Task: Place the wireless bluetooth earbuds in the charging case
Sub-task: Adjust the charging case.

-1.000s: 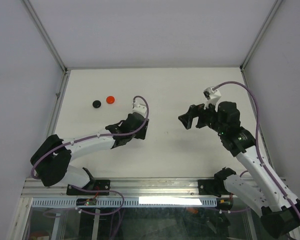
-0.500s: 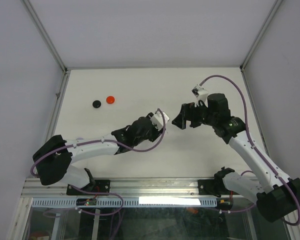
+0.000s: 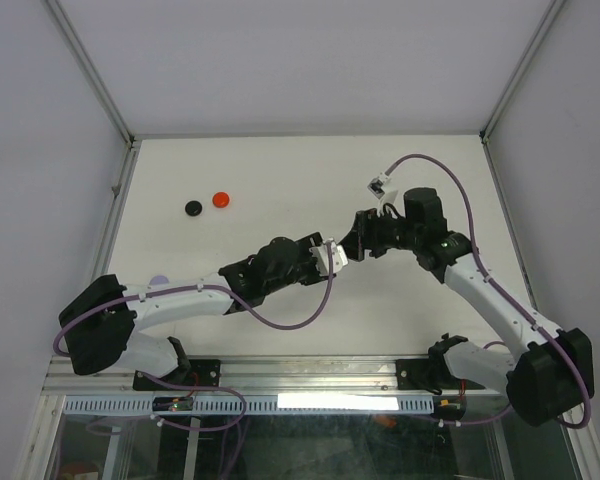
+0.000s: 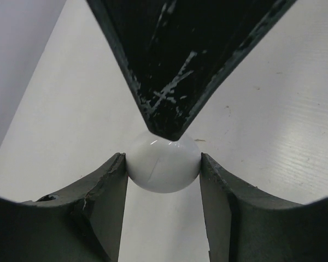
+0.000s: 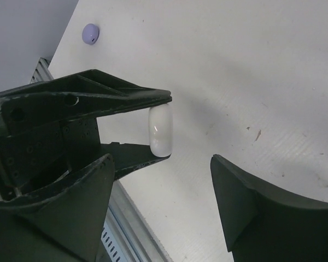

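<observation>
My left gripper (image 4: 163, 170) is shut on the white rounded charging case (image 4: 163, 164), held above the table at mid-height of the top view (image 3: 332, 256). My right gripper (image 5: 161, 162) is open and faces it. The case (image 5: 160, 130) sits just beyond the gap between its fingers, not clamped. One right finger (image 4: 175, 54) shows as a dark wedge whose tip meets the case's upper edge. Small round black (image 3: 193, 207) and red (image 3: 221, 199) pieces, likely other cases, lie on the table at the far left.
A small lilac round piece (image 5: 90, 33) lies near the table's left edge, close to the left arm (image 3: 158, 283). A metal rail (image 3: 280, 372) runs along the near edge. Grey walls close the sides and back.
The left arm has swung right to the table's middle with the case in its grip. The right arm has moved left to meet it, and its jaws have narrowed.
</observation>
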Tool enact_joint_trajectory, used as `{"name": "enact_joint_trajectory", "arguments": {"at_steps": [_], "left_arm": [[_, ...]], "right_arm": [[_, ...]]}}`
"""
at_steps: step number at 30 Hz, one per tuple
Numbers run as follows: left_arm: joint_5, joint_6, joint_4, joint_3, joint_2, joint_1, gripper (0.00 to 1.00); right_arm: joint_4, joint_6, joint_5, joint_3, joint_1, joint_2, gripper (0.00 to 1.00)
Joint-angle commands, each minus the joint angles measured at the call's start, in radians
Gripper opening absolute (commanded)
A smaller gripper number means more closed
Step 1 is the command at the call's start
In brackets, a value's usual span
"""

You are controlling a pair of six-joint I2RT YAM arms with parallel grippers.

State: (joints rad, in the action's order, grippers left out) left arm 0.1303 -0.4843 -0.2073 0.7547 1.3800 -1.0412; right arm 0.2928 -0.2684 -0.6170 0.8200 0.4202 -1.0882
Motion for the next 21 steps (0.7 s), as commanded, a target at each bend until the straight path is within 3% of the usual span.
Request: {"name": "enact_joint_trajectory", "arguments": {"at_steps": [1,7,21], "left_arm": [[-0.066,-0.083,-0.081,0.011,-0.051,-0.013,0.27],[-0.081,-0.084,-0.078,0.023,-0.068,-0.014,0.27],[-0.114,-0.094,-0.042,0.054,-0.052,-0.016,0.29]], "right_arm": [[-0.112,-0.014,-0.072,0.0,-0.004,-0.032,0.73],[-0.161,-0.028,-0.122,0.006,-0.003,-0.09,0.61],[-0.152,0.004,-0.186,0.032,0.034,-0.148,0.49]]}}
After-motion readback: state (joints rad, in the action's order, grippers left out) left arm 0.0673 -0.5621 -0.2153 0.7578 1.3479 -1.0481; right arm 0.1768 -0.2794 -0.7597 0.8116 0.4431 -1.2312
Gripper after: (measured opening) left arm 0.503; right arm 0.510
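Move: The white charging case is already pinched in the left hand, right at that hand's point. From the right hand it lies about 4 cm to the left, roughly level fore and aft, and some 5 cm lower, with its narrow edge showing between the right hand's open fingers. Nothing else stands close to either hand; the coloured discs lie far off on the table. The right hand eases left and down towards the case, about 3 cm in all, turning slightly counter-clockwise while its fingers close from about three-quarters to half open, so that they come to stand on either side of the case's narrow edge without a visible grip on it. The left hand keeps its pinch and lifts the case some 1.5 cm to meet them, drawing back slightly, then holds nearly still. ##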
